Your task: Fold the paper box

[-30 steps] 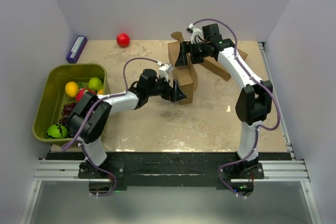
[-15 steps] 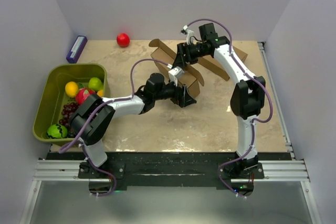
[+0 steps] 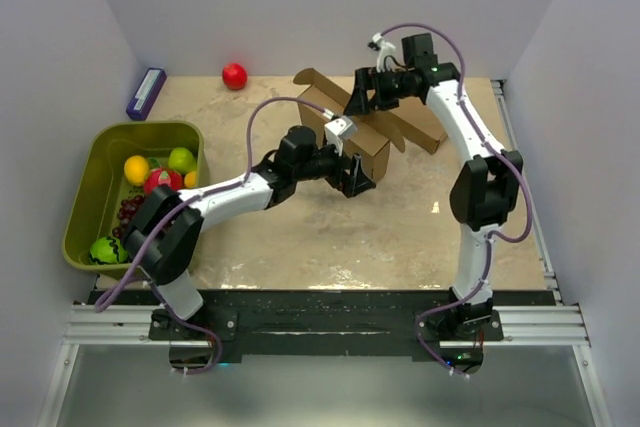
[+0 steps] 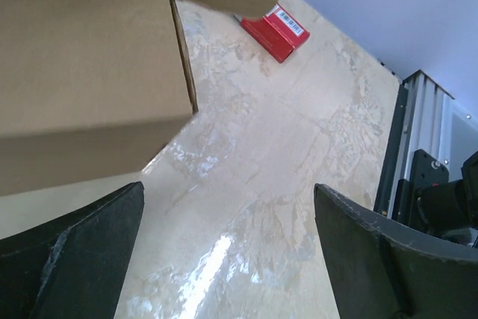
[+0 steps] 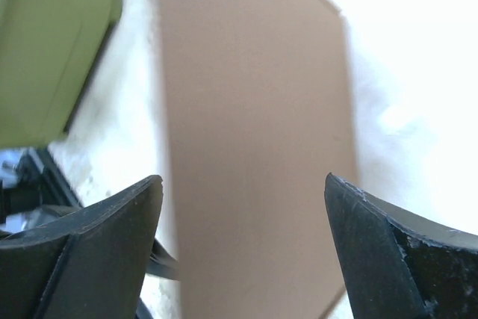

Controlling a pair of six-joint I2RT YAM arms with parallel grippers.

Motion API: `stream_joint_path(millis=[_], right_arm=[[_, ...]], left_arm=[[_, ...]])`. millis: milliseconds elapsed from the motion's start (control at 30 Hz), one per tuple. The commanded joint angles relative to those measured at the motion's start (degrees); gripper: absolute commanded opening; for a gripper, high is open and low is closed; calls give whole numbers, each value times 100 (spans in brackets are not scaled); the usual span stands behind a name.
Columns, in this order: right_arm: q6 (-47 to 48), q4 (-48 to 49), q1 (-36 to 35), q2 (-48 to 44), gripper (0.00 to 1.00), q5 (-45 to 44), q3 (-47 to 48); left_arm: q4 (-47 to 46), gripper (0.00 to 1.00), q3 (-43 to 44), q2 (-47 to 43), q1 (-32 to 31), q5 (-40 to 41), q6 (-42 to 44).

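The paper box [image 3: 345,132] is brown cardboard lying partly formed at the table's back middle, with one flap [image 3: 312,82] sticking up to the left. My left gripper [image 3: 358,179] is open just in front of the box's near face. In the left wrist view the box [image 4: 82,72] fills the upper left, and my left gripper [image 4: 228,252] has only bare table between its fingers. My right gripper [image 3: 358,97] hovers open over the box's back edge. In the blurred right wrist view a cardboard panel [image 5: 254,147] lies beyond the right gripper [image 5: 243,244], not gripped.
A green bin [image 3: 145,127] of fruit stands at the left, also seen as a green bin [image 5: 52,42] from the right wrist. A red ball [image 3: 234,75] and a purple box [image 3: 146,93] lie at the back left. More brown cardboard [image 3: 415,127] lies under the right arm. A red barcoded packet [image 4: 276,28] lies beyond the box.
The box turned, its flap swung out to the left. My left gripper moved right along its front. My right gripper drew back to the right, and both opened wider.
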State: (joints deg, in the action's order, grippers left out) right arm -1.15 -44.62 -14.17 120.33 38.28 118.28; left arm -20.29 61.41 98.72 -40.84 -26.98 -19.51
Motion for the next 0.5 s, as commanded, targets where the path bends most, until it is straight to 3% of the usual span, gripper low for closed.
stream_joint_path(millis=[0, 233, 467], right_arm=[[-316, 437, 283, -783, 94, -679, 213], [-518, 621, 354, -1722, 94, -2102, -357], [-1141, 867, 336, -3172, 93, -2853, -2357]], left_arm=[[990, 100, 468, -687, 216, 255, 614], [2377, 100, 775, -1434, 1304, 36, 983], [3839, 100, 2866, -689, 2115, 150, 1889]])
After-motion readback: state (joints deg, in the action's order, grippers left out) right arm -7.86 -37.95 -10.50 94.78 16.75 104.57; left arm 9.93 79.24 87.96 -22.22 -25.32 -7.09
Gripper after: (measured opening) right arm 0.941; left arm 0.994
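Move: The left hand, empty and open, is at the near right end of the paper box, whose middle lies some 12 cm ahead, 3 cm left and 7 cm lower. From the right hand, above its far side, that middle is about 7 cm back, 3 cm left and 10 cm down. A closed brown carton lies some 15 cm right and 1 cm ahead of the right hand, 12 cm lower. A red carton is about 30 cm right of the left hand, 5 cm ahead. Both open grippers come away from the paper box; whether either still touches it at the start can't be made out. The left hand sweeps left, up and forward, some 20 cm in all and gathering speed, its wrist swinging counter-clockwise. The right hand lifts about 12 cm while drawing 9 cm right towards the brown carton, turning some 25 degrees clockwise, and at the end eases back a little. ##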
